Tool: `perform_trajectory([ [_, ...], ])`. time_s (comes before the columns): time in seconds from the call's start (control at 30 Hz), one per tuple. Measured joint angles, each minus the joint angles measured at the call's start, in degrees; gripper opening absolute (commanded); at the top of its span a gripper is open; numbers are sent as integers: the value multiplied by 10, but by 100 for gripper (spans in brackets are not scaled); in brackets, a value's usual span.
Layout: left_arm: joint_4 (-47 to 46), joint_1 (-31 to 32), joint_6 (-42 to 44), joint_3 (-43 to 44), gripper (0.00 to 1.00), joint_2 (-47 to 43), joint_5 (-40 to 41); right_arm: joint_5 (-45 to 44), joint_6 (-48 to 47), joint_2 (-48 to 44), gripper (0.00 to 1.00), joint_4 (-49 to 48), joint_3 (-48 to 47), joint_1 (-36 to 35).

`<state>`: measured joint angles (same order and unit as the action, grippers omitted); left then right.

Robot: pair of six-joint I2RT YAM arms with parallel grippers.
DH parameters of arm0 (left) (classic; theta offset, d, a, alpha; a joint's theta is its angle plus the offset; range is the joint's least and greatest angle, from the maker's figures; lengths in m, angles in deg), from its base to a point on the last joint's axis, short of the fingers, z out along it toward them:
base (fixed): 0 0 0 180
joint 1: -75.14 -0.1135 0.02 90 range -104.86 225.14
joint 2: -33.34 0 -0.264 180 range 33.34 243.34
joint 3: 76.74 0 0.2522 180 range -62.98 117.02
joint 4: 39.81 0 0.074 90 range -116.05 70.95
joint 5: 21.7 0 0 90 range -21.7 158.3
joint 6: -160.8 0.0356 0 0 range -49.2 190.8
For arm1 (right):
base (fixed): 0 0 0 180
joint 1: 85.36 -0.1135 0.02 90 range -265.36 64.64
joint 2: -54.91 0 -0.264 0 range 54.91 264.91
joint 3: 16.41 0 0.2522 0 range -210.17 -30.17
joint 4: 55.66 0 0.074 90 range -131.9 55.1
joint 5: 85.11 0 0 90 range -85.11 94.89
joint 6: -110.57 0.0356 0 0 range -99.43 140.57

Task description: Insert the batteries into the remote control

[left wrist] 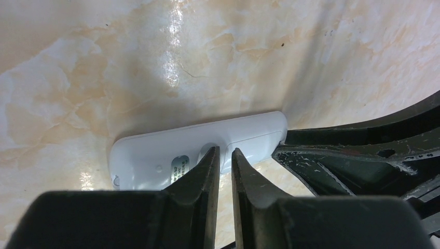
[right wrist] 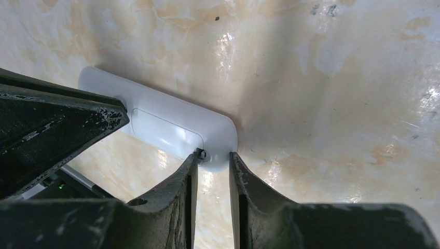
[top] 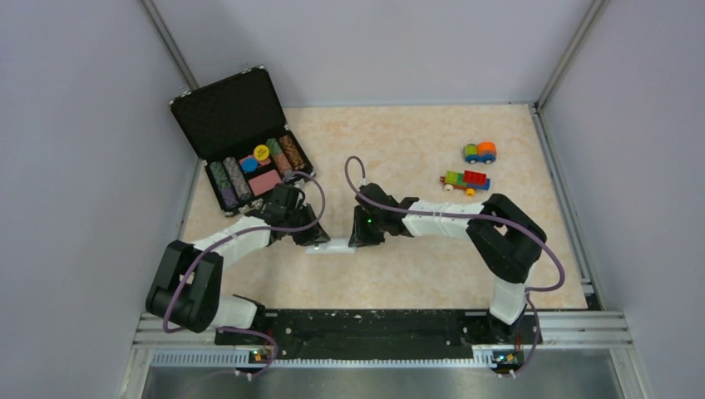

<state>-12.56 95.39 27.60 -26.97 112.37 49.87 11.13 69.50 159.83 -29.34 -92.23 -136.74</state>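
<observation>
The white remote control (top: 330, 247) lies flat on the table between my two grippers, back side up, with a small label and the battery cover outline showing in the left wrist view (left wrist: 155, 155). My left gripper (top: 314, 239) is nearly shut, its tips (left wrist: 224, 151) resting on the remote's near edge by the cover. My right gripper (top: 359, 237) has its narrow jaws (right wrist: 214, 154) part open at the rounded end corner of the remote (right wrist: 171, 122). No batteries are in view.
An open black chip case (top: 241, 137) stands at the back left. Two colourful toy block cars (top: 480, 152) (top: 465, 180) sit at the back right. Grey walls enclose the table on three sides.
</observation>
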Motion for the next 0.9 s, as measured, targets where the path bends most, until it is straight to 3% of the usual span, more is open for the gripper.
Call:
perform_trajectory([
  [0.2, -1, 0, -1, 0, 20, 0, -2, -11, -6, 2, 42, 2, -3, -6],
  [0.43, 14, 3, 0, 3, 26, -8, 5, -38, -7, 3, 55, 16, -13, -17],
  [0.63, 84, 7, 15, 55, 41, -37, 46, -79, -10, -23, 71, 56, -18, -17],
  [0.77, 110, 7, 28, 101, 51, -86, 82, -99, -37, -80, 73, 76, -18, -14],
  [0.9, 137, 7, 32, 113, 64, -160, 124, -81, -128, -129, 73, 66, -19, -13],
])
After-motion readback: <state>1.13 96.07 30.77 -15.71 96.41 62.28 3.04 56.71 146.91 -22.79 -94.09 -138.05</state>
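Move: The closed remote lies lengthwise left to right under both hands. Its middle is about 1 cm back, 2 cm to the right and 1 cm below the left fingers, and some 6 cm to the left of the right fingers, 1 cm back and 1 cm below. The open chip case sits about 17 cm ahead and 15 cm left of the left hand; the toy train is roughly 15 cm ahead and 27 cm right of the right hand. Both hands come free of the remote and rise, left about 11 cm, right about 8, fingers spreading. ##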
